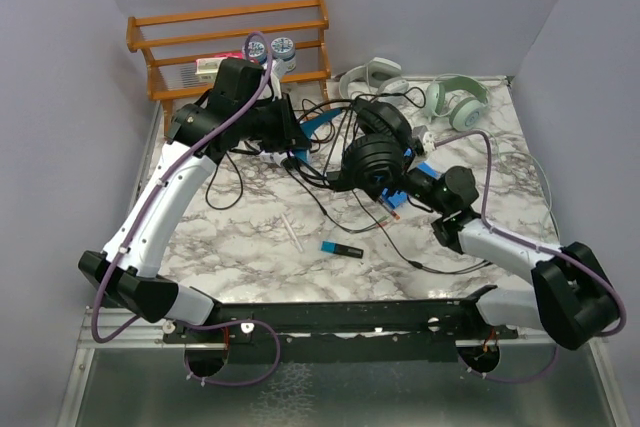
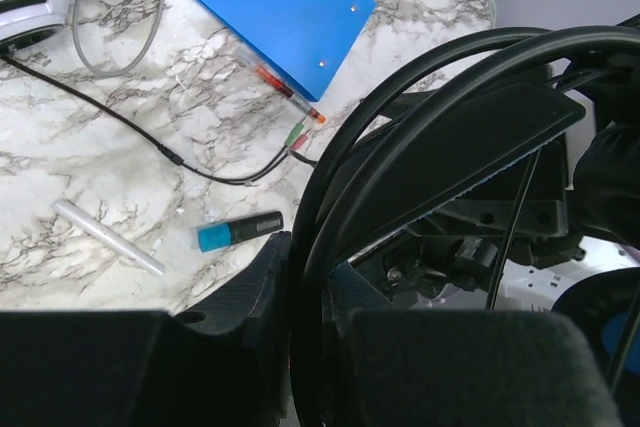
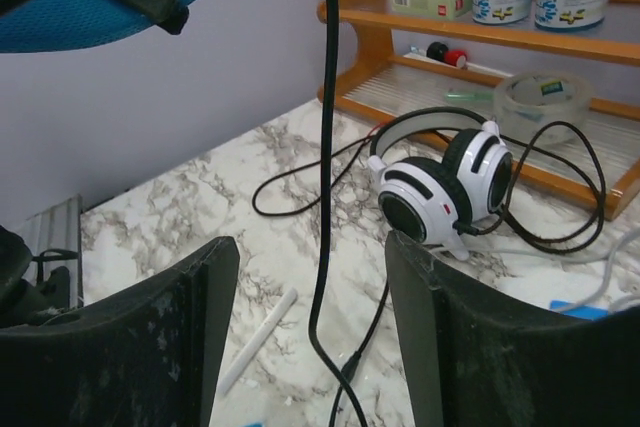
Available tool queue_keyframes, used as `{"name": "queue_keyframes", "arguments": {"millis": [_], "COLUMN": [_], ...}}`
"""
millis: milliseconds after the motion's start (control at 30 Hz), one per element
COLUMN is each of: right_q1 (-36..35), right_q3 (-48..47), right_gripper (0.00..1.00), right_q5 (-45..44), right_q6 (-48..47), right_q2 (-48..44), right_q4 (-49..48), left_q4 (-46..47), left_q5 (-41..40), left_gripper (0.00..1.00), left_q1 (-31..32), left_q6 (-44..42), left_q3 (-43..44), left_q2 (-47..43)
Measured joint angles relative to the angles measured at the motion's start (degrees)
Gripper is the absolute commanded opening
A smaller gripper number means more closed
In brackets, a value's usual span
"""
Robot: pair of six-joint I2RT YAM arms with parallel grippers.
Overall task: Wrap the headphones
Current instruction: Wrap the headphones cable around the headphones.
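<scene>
The black, blue-lined headphones (image 1: 375,152) are lifted above the middle of the table, cable trailing down. My left gripper (image 1: 296,133) is shut on their black headband (image 2: 430,97), which fills the gap between its jaws (image 2: 305,317) in the left wrist view. My right gripper (image 1: 405,187) sits just right of the ear cups. In its wrist view it (image 3: 312,243) stands open, with the thin black cable (image 3: 326,147) hanging between the fingers and touching neither. A white-and-black pair of headphones (image 3: 440,182) lies on the table beyond. Two pale pairs (image 1: 375,77) (image 1: 455,99) lie at the back right.
A wooden rack (image 1: 230,32) with jars stands at the back left. A blue marker (image 1: 341,248) and a white pen (image 1: 291,232) lie on the marble near the front. A blue clipboard (image 2: 270,2) with a pen (image 2: 280,87) beside it lies under the black pair. Loose cables cross the middle.
</scene>
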State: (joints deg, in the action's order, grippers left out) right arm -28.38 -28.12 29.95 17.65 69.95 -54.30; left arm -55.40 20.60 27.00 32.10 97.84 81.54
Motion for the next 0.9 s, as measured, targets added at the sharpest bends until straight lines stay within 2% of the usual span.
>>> {"name": "queue_keyframes", "arguments": {"millis": [100, 133, 233, 433, 733, 900], "right_q1": [0.0, 0.0, 0.0, -0.2, -2.7, -3.5], "right_q3": [-0.9, -1.2, -2.1, -2.8, 7.1, 12.3], "right_gripper": [0.58, 0.49, 0.03, 0.00, 0.02, 0.02], "right_q5": [0.6, 0.9, 1.6, 3.7, 4.0, 4.0], "right_q6": [1.5, 2.2, 3.6, 5.9, 7.8, 8.1], "right_q2": [3.5, 5.0, 8.4, 11.0, 6.0, 1.1], "right_q4": [-3.9, -5.5, -8.1, -9.3, -9.4, -5.4], "left_q4": [0.1, 0.0, 0.0, 0.1, 5.2, 7.6], "left_q5": [0.0, 0.0, 0.0, 0.8, 1.4, -0.2], "left_gripper": [0.00, 0.00, 0.00, 0.00, 0.00, 0.00], "left_q1": [0.0, 0.0, 0.0, -1.2, -10.6, -16.4], "left_q6": [0.3, 0.5, 1.0, 2.5, 9.7, 13.2], "left_q3": [1.4, 2.1, 4.0, 10.6, 18.6, 28.2], "left_q2": [0.0, 0.0, 0.1, 2.4, 9.2, 13.5]}}
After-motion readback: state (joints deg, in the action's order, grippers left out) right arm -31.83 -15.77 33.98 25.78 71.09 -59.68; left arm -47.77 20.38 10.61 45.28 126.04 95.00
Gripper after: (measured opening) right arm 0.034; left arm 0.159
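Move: The headphones' cable hangs between the right hand's open fingers, about 1 cm ahead and 2 cm to the left of the hand point, level with it; the headphones' ear cups are right above, some 10 cm up and 2 cm left. The marker lies roughly 8 cm left and level fore-and-aft, 24 cm down. From the left hand, which already holds the headband, the cable is about 16 cm right, 4 cm back and 8 cm lower. The hanging cable is pinched as the right hand eases about 2 cm forward-left and shuts its fingers on it, then is held while that hand draws back some 7 cm and down nearly as far, tipping its fingers downward. Meanwhile the left hand keeps the headband and lifts the headphones away, first straight up, then forward and left as well, about 13 cm up and 13 cm forward in all, turning some 20 degrees counter-clockwise. ##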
